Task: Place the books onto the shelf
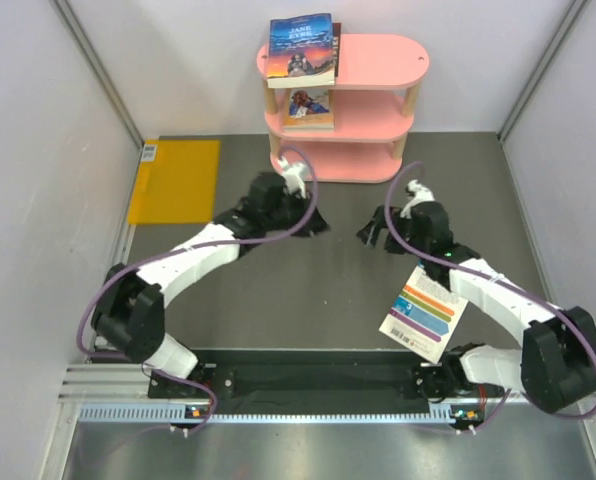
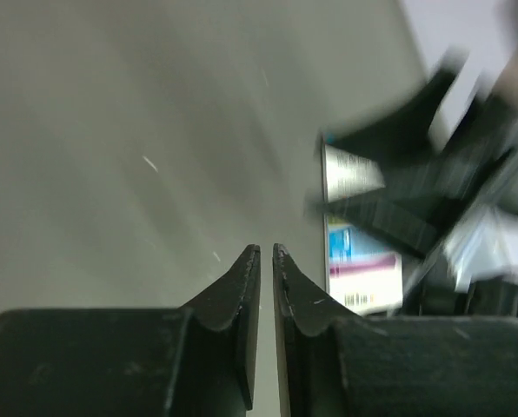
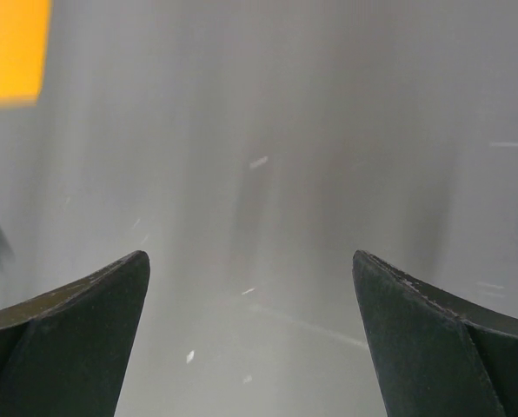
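The pink shelf (image 1: 378,62) stands at the far middle. A blue sunset book (image 1: 301,48) lies on its top board over a darker book whose edge (image 1: 336,38) sticks out. Another book (image 1: 308,108) rests on the middle board. A white colour-striped book (image 1: 425,310) lies on the floor, partly under my right arm, and appears blurred in the left wrist view (image 2: 359,252). My left gripper (image 1: 313,222) (image 2: 266,249) hovers over bare floor, its jaws parted by a thin slit and empty. My right gripper (image 1: 370,232) (image 3: 250,261) faces it, wide open and empty.
A flat yellow-orange rectangle (image 1: 176,180) (image 3: 11,48) lies on the floor at the far left. Grey walls close in both sides. A metal rail (image 1: 278,385) runs along the near edge between the arm bases. The right arm (image 2: 433,174) shows blurred in the left wrist view.
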`<state>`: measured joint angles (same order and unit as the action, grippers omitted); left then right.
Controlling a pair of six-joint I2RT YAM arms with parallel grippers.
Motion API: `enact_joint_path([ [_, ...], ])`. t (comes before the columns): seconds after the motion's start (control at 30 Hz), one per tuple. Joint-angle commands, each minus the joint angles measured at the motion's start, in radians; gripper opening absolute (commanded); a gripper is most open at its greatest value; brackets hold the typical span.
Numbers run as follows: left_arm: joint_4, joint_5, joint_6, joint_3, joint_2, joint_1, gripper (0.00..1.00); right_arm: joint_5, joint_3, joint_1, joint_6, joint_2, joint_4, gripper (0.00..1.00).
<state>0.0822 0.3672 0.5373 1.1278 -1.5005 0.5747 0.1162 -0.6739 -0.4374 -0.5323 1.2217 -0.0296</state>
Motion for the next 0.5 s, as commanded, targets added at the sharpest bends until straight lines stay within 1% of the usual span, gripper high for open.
enact_joint_path([
  [0.0,-0.062,-0.028,-0.033,-0.028,-0.062,0.166,0.15,0.011,0.048,0.181,-0.058,-0.088,0.086,1.00],
  [0.03,-0.059,-0.033,-0.048,-0.020,-0.098,0.195,0.15,0.037,0.080,0.254,-0.061,-0.102,0.094,1.00],
  [0.07,-0.047,-0.056,-0.060,-0.008,-0.116,0.224,0.14,0.048,0.095,0.287,-0.063,-0.131,0.111,1.00],
  [0.1,-0.004,-0.076,-0.072,0.027,-0.136,0.278,0.14,0.057,0.106,0.319,-0.061,-0.145,0.125,1.00],
  [0.13,0.005,-0.086,-0.089,0.042,-0.174,0.301,0.13,0.065,0.123,0.368,-0.057,-0.157,0.143,1.00],
  [0.23,0.036,-0.099,-0.114,0.102,-0.242,0.379,0.11,0.073,0.148,0.428,-0.048,-0.212,0.210,0.99],
  [0.3,0.057,-0.125,-0.128,0.145,-0.285,0.428,0.11,0.066,0.157,0.430,-0.043,-0.258,0.263,1.00],
  [0.43,0.093,-0.143,-0.135,0.187,-0.337,0.476,0.11,0.031,0.154,0.430,-0.021,-0.339,0.374,0.99],
  [0.47,0.093,-0.143,-0.132,0.184,-0.345,0.484,0.12,0.031,0.154,0.428,-0.011,-0.372,0.420,0.98],
])
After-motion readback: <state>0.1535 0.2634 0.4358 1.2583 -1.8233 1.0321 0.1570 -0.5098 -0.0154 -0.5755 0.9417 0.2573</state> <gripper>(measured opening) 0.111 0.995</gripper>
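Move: The white book with coloured stripes lies flat on the table, about 14 cm back and 27 cm to the right of the left gripper, some 20 cm below it. From the right gripper the same book is roughly 17 cm back, 17 cm to the right and 12 cm down. The pink shelf stands some 36 cm ahead of the left gripper and 6 cm to its right, its middle about 5 cm lower. Bring the left gripper back, right and down towards the striped book, about 20 cm in all, fingers kept nearly shut, turning clockwise and easing off as it nears the book's left side. Meanwhile swing the wide-open right gripper some 14 cm right, then slightly back and down towards the book's far end, turning about 25 degrees clockwise and tipping down a little. Keep both clear of the book. ##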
